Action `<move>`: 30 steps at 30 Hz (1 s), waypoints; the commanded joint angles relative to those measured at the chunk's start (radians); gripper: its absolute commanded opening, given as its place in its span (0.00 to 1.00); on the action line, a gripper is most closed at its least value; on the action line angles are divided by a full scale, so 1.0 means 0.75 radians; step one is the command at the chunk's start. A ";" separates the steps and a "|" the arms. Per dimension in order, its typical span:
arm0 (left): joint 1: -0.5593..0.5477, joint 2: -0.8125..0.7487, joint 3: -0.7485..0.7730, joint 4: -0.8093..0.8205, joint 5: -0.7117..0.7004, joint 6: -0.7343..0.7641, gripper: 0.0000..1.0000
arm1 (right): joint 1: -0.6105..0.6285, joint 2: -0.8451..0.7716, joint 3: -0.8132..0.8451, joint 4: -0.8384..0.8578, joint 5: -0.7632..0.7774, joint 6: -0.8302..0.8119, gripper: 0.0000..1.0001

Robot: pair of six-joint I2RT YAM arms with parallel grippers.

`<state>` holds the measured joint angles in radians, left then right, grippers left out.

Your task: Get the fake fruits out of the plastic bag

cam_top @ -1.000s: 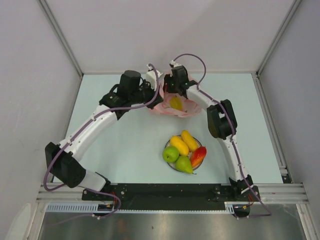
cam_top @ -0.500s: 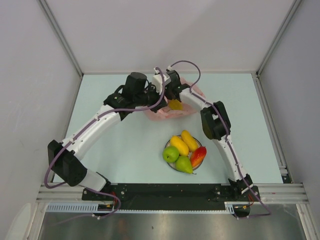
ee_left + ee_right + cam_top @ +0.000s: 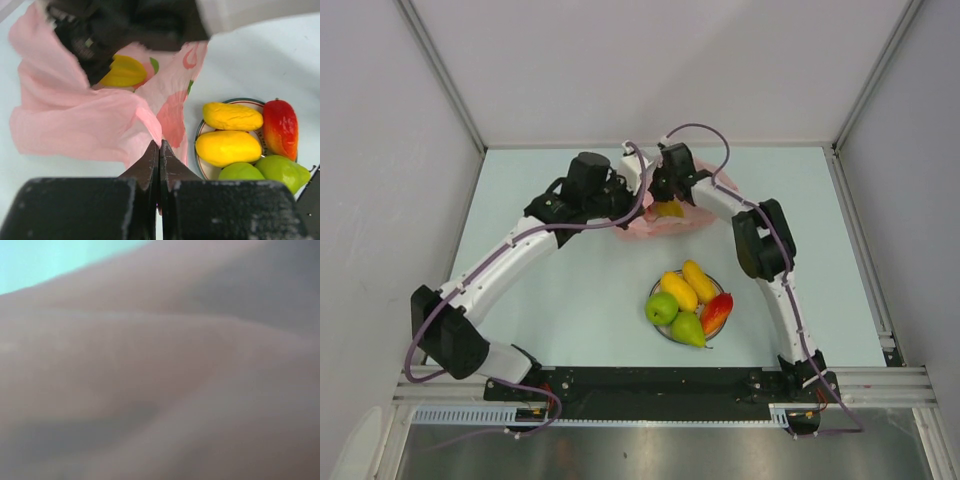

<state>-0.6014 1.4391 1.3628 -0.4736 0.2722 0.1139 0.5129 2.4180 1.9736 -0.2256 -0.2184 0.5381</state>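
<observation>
The pink plastic bag (image 3: pixel 648 226) lies at the back of the table, and my left gripper (image 3: pixel 159 145) is shut on a fold of its near edge (image 3: pixel 145 117). A yellow fruit (image 3: pixel 124 72) shows inside the bag's mouth (image 3: pixel 668 209). My right gripper (image 3: pixel 665 196) reaches down into the bag right over that fruit; its fingers are hidden. The right wrist view is only blurred pink film (image 3: pixel 160 370). On the plate (image 3: pixel 722 287) lie two yellow mangoes (image 3: pixel 678 290), a green apple (image 3: pixel 661 308), a green pear (image 3: pixel 687 329) and a red fruit (image 3: pixel 717 312).
The plate (image 3: pixel 199 131) sits just in front of the bag, between the two arms. Grey walls close the table on three sides. The right arm's black wrist (image 3: pixel 130 22) hangs over the bag's opening.
The right gripper has come down from above the bag's far rim into its mouth, over the yellow fruit. The bag is still about where it was.
</observation>
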 commanded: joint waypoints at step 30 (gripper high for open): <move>0.188 -0.021 -0.183 0.433 -0.046 -0.127 0.00 | -0.064 -1.156 -0.678 -1.206 -0.719 -1.807 0.00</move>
<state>-0.4679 1.4498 1.2060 -0.1951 0.2165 0.0467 0.4805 1.5860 1.4990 -0.8364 -0.6914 -0.5972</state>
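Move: The right hand's fingers are already shut on the watermelon slice inside the bag. The plate it is bound for lies about 32 cm back and 9 cm to its right, some 4 cm lower; the two yellow mangoes stand on the plate's far side, about 27 cm back and 8 cm right of the hand. The loose yellow fruit in the bag is roughly 4 cm back and 7 cm right of this hand. From the left hand the plate is about 12 cm back, 12 cm right and 24 cm down. Keep the right fingers shut on the watermelon slice and lift it up and to the right out of the bag, some 16 cm high, then sweep it back about 20 cm towards the plate, turning the wrist roughly 55 degrees counter-clockwise. Meanwhile keep the bag's rim pinched in the left gripper and draw it left, then forward, clear of the slice's way. ##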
